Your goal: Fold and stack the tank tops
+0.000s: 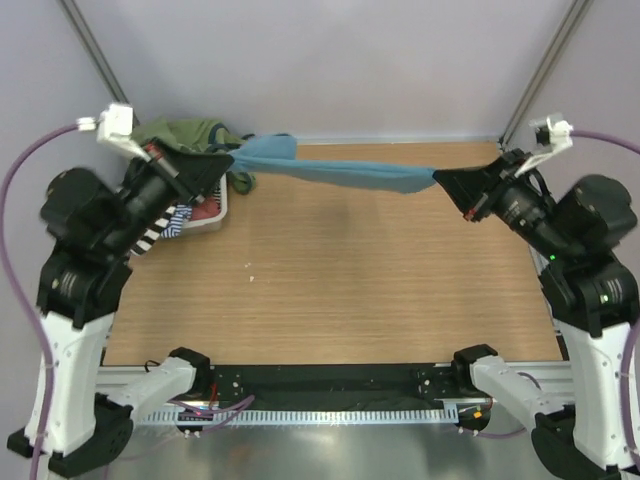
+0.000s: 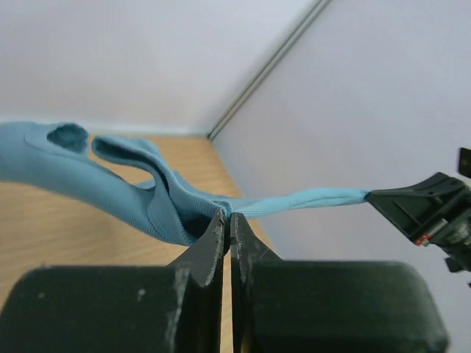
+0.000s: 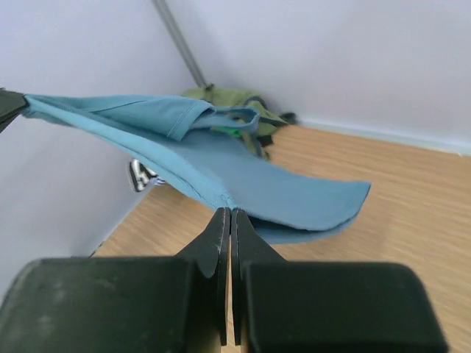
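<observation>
A teal-blue tank top (image 1: 330, 170) hangs stretched above the back of the table between both arms. My left gripper (image 1: 228, 160) is shut on its left end, where the cloth bunches at the jaws (image 2: 176, 213). My right gripper (image 1: 440, 178) is shut on its right end; the hem (image 3: 221, 173) runs straight into the closed jaws. In the right wrist view the cloth is doubled and sags toward the wood. More tank tops, olive and green (image 1: 180, 133), lie heaped at the back left, partly behind the left arm. A black-and-white striped one (image 1: 155, 232) shows under that arm.
A white basket (image 1: 210, 215) with striped and red cloth sits at the back left edge of the wooden table (image 1: 330, 290). Grey walls close in on three sides, with slanted metal posts (image 1: 95, 50) in the back corners.
</observation>
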{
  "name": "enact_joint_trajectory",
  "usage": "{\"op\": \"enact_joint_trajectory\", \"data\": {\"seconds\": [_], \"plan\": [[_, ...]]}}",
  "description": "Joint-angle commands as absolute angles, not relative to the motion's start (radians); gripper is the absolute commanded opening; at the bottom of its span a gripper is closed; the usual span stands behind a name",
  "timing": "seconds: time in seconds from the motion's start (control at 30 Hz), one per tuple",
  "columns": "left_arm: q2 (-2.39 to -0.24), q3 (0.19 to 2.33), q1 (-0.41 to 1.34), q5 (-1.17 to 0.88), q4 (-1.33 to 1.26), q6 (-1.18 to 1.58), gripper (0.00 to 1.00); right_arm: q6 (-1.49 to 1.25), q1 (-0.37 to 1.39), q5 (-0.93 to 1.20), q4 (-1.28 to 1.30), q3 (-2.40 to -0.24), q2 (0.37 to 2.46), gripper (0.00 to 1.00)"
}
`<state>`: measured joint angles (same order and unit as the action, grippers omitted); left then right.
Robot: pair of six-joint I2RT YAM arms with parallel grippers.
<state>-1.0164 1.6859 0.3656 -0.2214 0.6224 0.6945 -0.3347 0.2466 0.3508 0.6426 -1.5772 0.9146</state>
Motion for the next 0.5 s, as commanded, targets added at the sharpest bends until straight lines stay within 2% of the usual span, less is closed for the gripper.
{"op": "enact_joint_trajectory", "data": {"seconds": [0.0, 0.23, 0.47], "plan": [[-0.856, 1.629, 0.362, -0.291, 0.513, 0.670, 0.00, -0.394, 0.245, 0.511, 0.513, -1.539, 0.799, 0.01], [-0.674, 1.483, 0.362, -0.341, 0.450, 0.710, 0.00, -0.462, 0.244, 0.557, 0.505, -1.480, 0.661, 0.01], [-0.718, 1.459, 0.362, -0.348, 0.425, 0.738, 0.00, -0.401, 0.244, 0.454, 0.607, -1.511, 0.702, 0.01]]}}
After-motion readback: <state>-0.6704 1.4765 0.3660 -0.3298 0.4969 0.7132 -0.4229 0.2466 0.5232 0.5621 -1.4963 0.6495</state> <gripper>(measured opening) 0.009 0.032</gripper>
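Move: The teal tank top is already pinched at its corners between both hands, its middle about 15 cm right and 10 cm ahead of the left hand, flung out forward and some 5 cm lower; from the right hand that middle is about 15 cm left and 10 cm ahead. The laundry basket sits far below, about 25 cm ahead and 16 cm left of the left hand, with the green top roughly 10 cm beyond it. Both shut grippers keep their pinch on the tank top's upper corners and whip it back towards the robot together, about 12 cm and rising some 4 cm, fingertips tipping up by roughly 15 degrees. At the end both ease forward and down again by a centimetre or so, the edge held stretched between them. ##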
